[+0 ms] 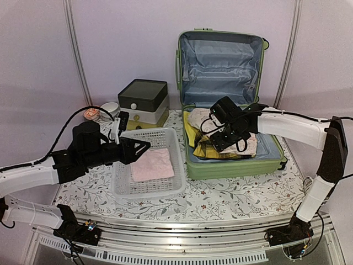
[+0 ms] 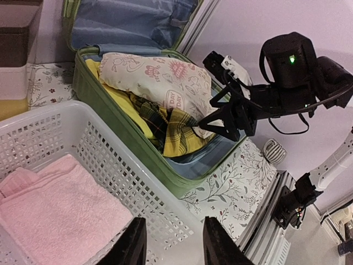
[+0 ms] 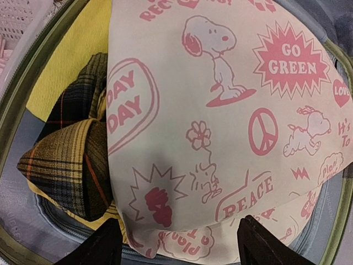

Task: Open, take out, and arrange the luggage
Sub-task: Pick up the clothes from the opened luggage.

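The luggage (image 1: 237, 165) lies open at the back right, its lid (image 1: 220, 61) upright and showing pale blue lining. Inside lie a cream cartoon-print cloth (image 3: 220, 110), a yellow garment (image 3: 66, 61) and a plaid garment (image 3: 71, 160). My right gripper (image 1: 229, 144) is down in the case, open, its fingertips (image 3: 105, 245) either side of the cloth's near edge; the cloth lies smooth between them. My left gripper (image 1: 148, 146) hovers open and empty over the white mesh basket (image 1: 149, 194), which holds a folded pink towel (image 1: 153, 164).
A dark-lidded white-and-yellow drawer box (image 1: 143, 100) stands behind the basket. Small round items (image 1: 102, 113) sit at the back left. The basket's right wall (image 2: 127, 165) is close to the luggage's green side (image 2: 143, 149). The wall rises just behind the lid.
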Controlling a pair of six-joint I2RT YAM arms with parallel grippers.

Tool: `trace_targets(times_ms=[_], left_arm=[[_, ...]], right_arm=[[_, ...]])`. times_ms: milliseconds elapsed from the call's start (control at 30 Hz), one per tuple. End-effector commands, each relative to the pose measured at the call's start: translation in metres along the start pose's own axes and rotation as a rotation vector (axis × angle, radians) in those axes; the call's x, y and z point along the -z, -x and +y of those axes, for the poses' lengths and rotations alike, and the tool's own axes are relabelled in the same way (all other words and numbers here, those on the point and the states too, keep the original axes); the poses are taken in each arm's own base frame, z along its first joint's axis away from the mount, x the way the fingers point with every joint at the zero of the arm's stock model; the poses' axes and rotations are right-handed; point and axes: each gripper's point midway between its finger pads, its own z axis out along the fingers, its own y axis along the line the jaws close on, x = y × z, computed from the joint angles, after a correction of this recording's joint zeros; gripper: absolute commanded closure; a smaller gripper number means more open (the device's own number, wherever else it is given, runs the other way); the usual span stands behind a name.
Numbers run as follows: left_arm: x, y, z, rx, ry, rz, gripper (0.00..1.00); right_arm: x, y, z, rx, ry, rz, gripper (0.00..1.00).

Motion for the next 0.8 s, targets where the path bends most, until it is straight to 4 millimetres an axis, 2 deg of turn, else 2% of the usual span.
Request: trace_targets(times_ms=[0,200,267,367,433,567,667,767], left_arm=[[-0.001,0.018,-0.004,-0.007,-0.009,-0.049,0.63],[0.000,0.019,-0.003,-0.003,-0.004,-0.055,0.62],[0.000,0.019,-0.003,-0.003,-0.001,-0.053,0.62],[0.000,0.020,-0.003,-0.003,0.001,-0.052,0.62],[0.001,0.021,-0.003,-0.003,0.002,-0.052,0.62],[0.001,0.021,-0.003,-0.004,0.006,-0.053,0.62],[0.001,0.022,-0.004,-0.001,0.002,-0.054,0.62],[-0.001,0.021,-0.005,0.004,-0.006,-0.048,0.62]], right_arm=[[-0.016,-0.009,0.001,0.020,-0.025,0.025,0.27],[-0.031,-0.012,0.001,0.032,-0.059,0.037,0.29],[-0.036,-0.012,0.000,0.038,-0.075,0.041,0.36],[-0.037,-0.010,-0.002,0.040,-0.097,0.042,0.56],[-0.033,-0.006,-0.004,0.033,-0.101,0.032,0.71],[-0.016,0.004,-0.010,0.016,-0.092,-0.004,0.91],[-0.004,0.008,-0.012,0.012,-0.076,-0.017,0.96],[0.009,0.012,-0.013,0.009,-0.054,-0.021,0.97]])
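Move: The pink-printed clothes lie in the open suitcase with their middle some 9 cm ahead of the right hand, 3 cm to its right and 4 cm lower; their near edge is right below the fingers. From that hand the plaid shirt is about 7 cm left and 2 cm ahead, the yellow cloth 12 cm left and 7 cm ahead, and the white basket 29 cm left and 5 cm back. From the left hand the printed clothes are roughly 21 cm ahead, 30 cm right and 12 cm lower. The right fingers pinch the near edge of the printed clothes, closing from about three-quarters open to almost shut. To get there the hand sinks about 3.5 cm onto the cloth, easing some 1 cm forward as the fingers start to close, then comes back up about 1 cm with the cloth between the tips. ##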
